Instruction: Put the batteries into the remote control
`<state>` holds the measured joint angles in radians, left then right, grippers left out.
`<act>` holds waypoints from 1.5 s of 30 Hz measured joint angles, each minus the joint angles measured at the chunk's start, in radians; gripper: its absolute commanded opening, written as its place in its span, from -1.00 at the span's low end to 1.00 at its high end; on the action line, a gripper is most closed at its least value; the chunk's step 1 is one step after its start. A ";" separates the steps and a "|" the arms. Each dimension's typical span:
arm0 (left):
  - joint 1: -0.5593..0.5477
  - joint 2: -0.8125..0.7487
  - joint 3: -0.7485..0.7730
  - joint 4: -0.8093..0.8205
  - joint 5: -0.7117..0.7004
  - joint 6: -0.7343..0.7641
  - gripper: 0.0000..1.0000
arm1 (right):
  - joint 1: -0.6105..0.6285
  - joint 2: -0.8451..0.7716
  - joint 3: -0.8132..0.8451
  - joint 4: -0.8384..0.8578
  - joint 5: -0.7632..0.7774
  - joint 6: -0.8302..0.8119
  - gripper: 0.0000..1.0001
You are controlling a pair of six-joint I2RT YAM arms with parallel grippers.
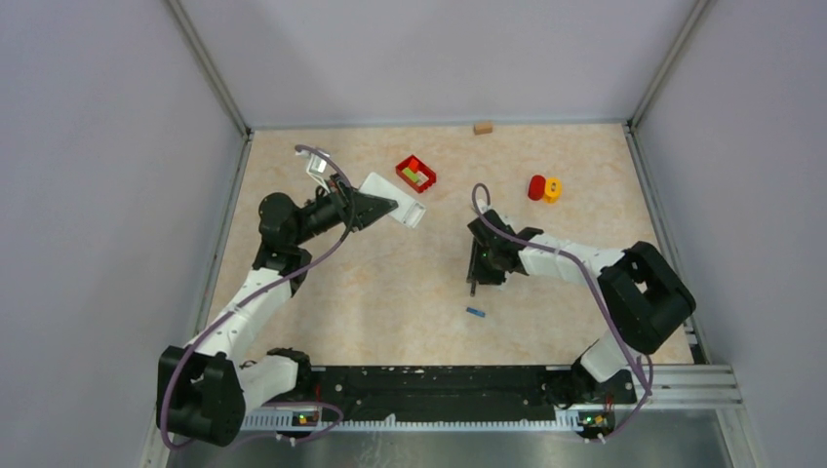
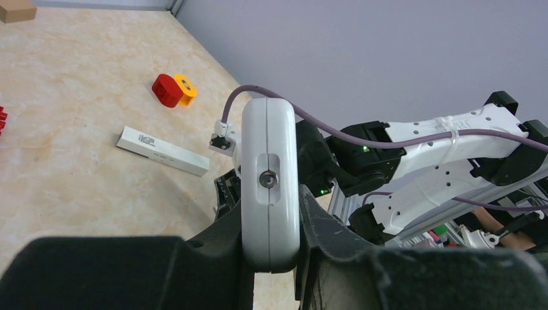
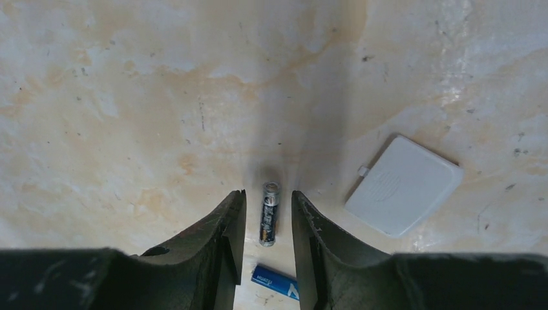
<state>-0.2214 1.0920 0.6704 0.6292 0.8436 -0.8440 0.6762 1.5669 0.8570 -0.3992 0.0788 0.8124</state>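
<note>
My left gripper point(image 2: 270, 216) is shut on one end of a white remote control point(image 2: 270, 155), held up off the table with its edge and a screw facing the camera; from above the remote control point(image 1: 398, 202) sits at the back left. My right gripper point(image 3: 268, 195) is open low over the table, its fingers either side of a dark battery point(image 3: 269, 213) that lies flat with gaps on both sides. A blue battery point(image 3: 274, 282) lies just in front of it, also seen as the blue battery point(image 1: 475, 312) from above. The right gripper point(image 1: 474, 281) is mid-table.
A white battery cover point(image 3: 404, 185) lies to the right of the right fingers. A white oblong bar point(image 2: 163, 150) lies on the table. A red bin point(image 1: 415, 174), a red-and-yellow piece point(image 1: 544, 188) and a wooden block point(image 1: 483, 127) stand further back.
</note>
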 measured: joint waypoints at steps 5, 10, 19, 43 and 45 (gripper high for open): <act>0.000 -0.008 0.000 0.000 -0.004 0.000 -1.00 | 0.030 0.042 0.048 -0.024 0.008 0.003 -0.50; 0.000 -0.026 0.000 -0.003 -0.027 0.004 -1.00 | 0.050 0.080 0.084 -0.067 0.034 0.003 -0.60; 0.000 -0.137 -0.002 -0.093 -0.166 0.082 -1.00 | 0.106 0.142 0.172 -0.155 0.122 -0.001 -0.98; -0.041 -0.016 -0.055 0.235 -0.177 -0.243 -1.00 | 0.114 -0.463 0.180 0.186 0.177 -0.017 -1.00; -0.055 0.003 -0.056 0.295 -0.189 -0.299 -1.00 | 0.114 -0.481 0.188 0.259 0.157 -0.019 -1.00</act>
<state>-0.2760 1.0954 0.6147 0.9241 0.6544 -1.1427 0.7898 1.0859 1.0451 -0.1406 0.2359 0.7929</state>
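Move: Just beneath the right fingertips lies the dark battery, some 1 cm left, 1 cm back and 2 cm below. From the right hand, the blue battery is about 7 cm back, level sideways, and the white cover about 7 cm right and 1 cm ahead, both on the table. The remote held by the left hand is roughly 20 cm left, 3 cm ahead and 28 cm higher. For the left hand, the battery is about 23 cm right, 4 cm back and 30 cm down. Sliding left a centimetre or so, the right hand shuts its fingers on the dark battery, pinching it towards its far end, then lifts fast by about 30 cm with a small drift left and forward, towards the held remote. Its wrist tips up some 50 degrees, until the fingers point nearly level, forward and left. The left hand keeps its grip on the remote, rises about 4 cm and tilts its fingertips up some 15 degrees. ##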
